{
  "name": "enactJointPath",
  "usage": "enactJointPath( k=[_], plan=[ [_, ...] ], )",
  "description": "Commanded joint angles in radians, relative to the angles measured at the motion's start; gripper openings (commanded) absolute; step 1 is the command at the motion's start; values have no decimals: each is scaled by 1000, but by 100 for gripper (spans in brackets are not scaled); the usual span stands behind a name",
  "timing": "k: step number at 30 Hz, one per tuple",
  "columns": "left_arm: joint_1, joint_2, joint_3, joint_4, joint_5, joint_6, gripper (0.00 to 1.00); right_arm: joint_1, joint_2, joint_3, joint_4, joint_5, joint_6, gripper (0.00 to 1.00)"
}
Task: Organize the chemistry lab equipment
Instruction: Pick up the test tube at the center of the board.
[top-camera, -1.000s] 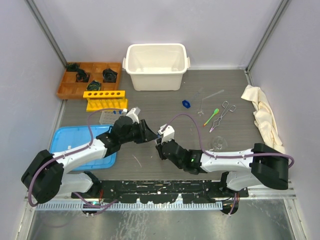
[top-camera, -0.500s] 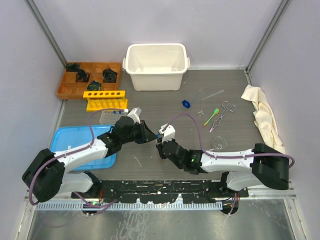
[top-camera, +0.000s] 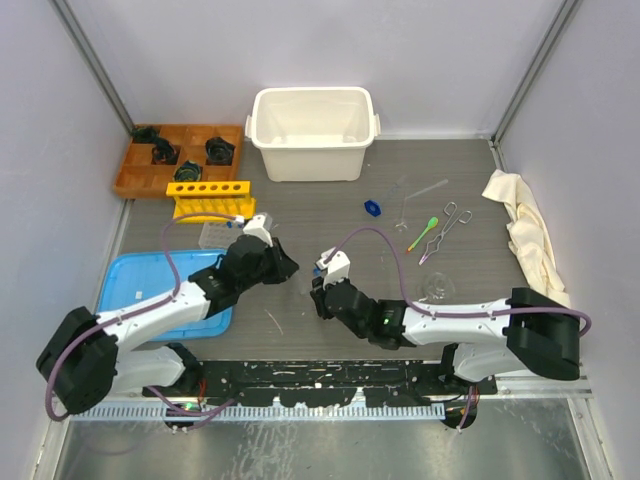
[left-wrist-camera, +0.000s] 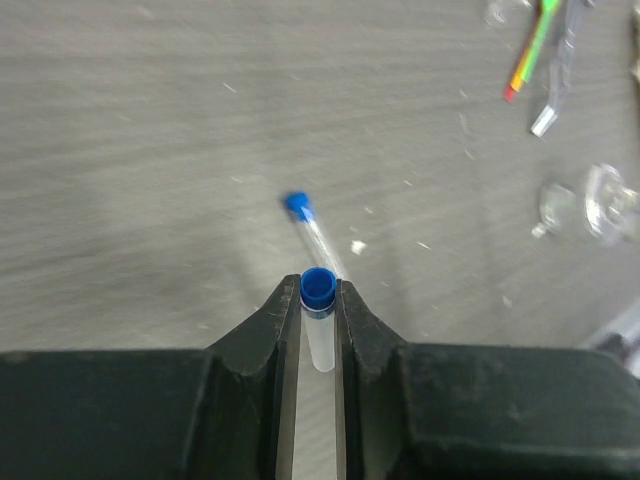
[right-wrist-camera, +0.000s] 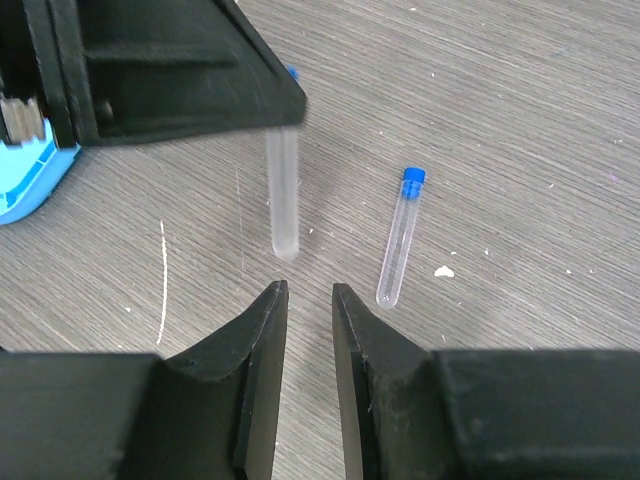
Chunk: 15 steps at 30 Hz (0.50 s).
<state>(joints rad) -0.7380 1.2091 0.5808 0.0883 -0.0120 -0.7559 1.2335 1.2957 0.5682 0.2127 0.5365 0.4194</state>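
My left gripper (left-wrist-camera: 318, 295) is shut on a clear glass tube (left-wrist-camera: 319, 325) with a blue cap, which stands upright between the fingers. In the right wrist view that tube (right-wrist-camera: 283, 190) hangs from the left gripper just beyond my right gripper (right-wrist-camera: 310, 290), which is open, holds nothing and is apart from the tube. A second blue-capped tube (right-wrist-camera: 398, 235) lies flat on the table beside them. From above, the two grippers meet at mid-table, left (top-camera: 285, 265) and right (top-camera: 318, 290). The yellow tube rack (top-camera: 208, 200) stands at the back left.
Metal forceps (top-camera: 445, 228), a green spoon (top-camera: 424, 232), a small flask (top-camera: 436, 287) and a blue cap (top-camera: 373, 208) lie at the right. A white bin (top-camera: 314, 132) stands at the back, an orange tray (top-camera: 170, 158) back left, a blue tray (top-camera: 150, 290) near left, a cloth (top-camera: 525, 235) far right.
My left gripper has shut on the capped tube and drawn slightly left. My right gripper has opened and let that tube go.
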Motion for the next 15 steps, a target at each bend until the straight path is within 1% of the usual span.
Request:
enactJointPath(
  k=[1, 3, 4, 6, 8, 10, 15],
  plan=[
    [1, -125, 35, -100, -361, 184, 0, 6, -51, 1, 44, 7, -2, 31],
    [2, -167, 47, -122, -525, 268, 0, 6, -47, -2, 42, 12, 1, 31],
    [4, -187, 42, -102, -608, 312, 0, 6, -42, -1, 40, 14, 3, 31],
    [13, -223, 5, -22, -770, 407, 0, 6, -26, 1, 37, 18, 6, 31],
    [42, -245, -30, 69, -882, 488, 0, 5, -13, 6, 34, 19, 8, 31],
    [95, -256, -64, 161, -919, 535, 0, 6, 1, 12, 38, 18, 9, 30],
    [276, -241, -128, 309, -862, 522, 0, 6, 21, 23, 34, 13, 3, 30]
  ],
)
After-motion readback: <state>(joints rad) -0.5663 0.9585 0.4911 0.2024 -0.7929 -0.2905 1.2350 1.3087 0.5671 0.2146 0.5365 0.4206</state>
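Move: The capped test tube is already in the left fingers. The clear rack where other blue-capped tubes lie is about 14 cm ahead of that hand, 17 cm to its left and 9 cm lower; the yellow rack stands some 7 cm beyond it, and the blue tray's middle is roughly level with the hand, 32 cm left. For the right hand, empty, the tube left on the board lies about 8 cm straight ahead, 9 cm below. The test tube, still pinched near its blue cap, is swept quickly away from the right hand by the left arm, some 20 cm left with about 7 cm forward and 7 cm up, towards the clear rack, the rise levelling off late. Meanwhile the left wrist swings counter-clockwise about 40 degrees and its fingers lift to nearly level, pointing towards the racks. ##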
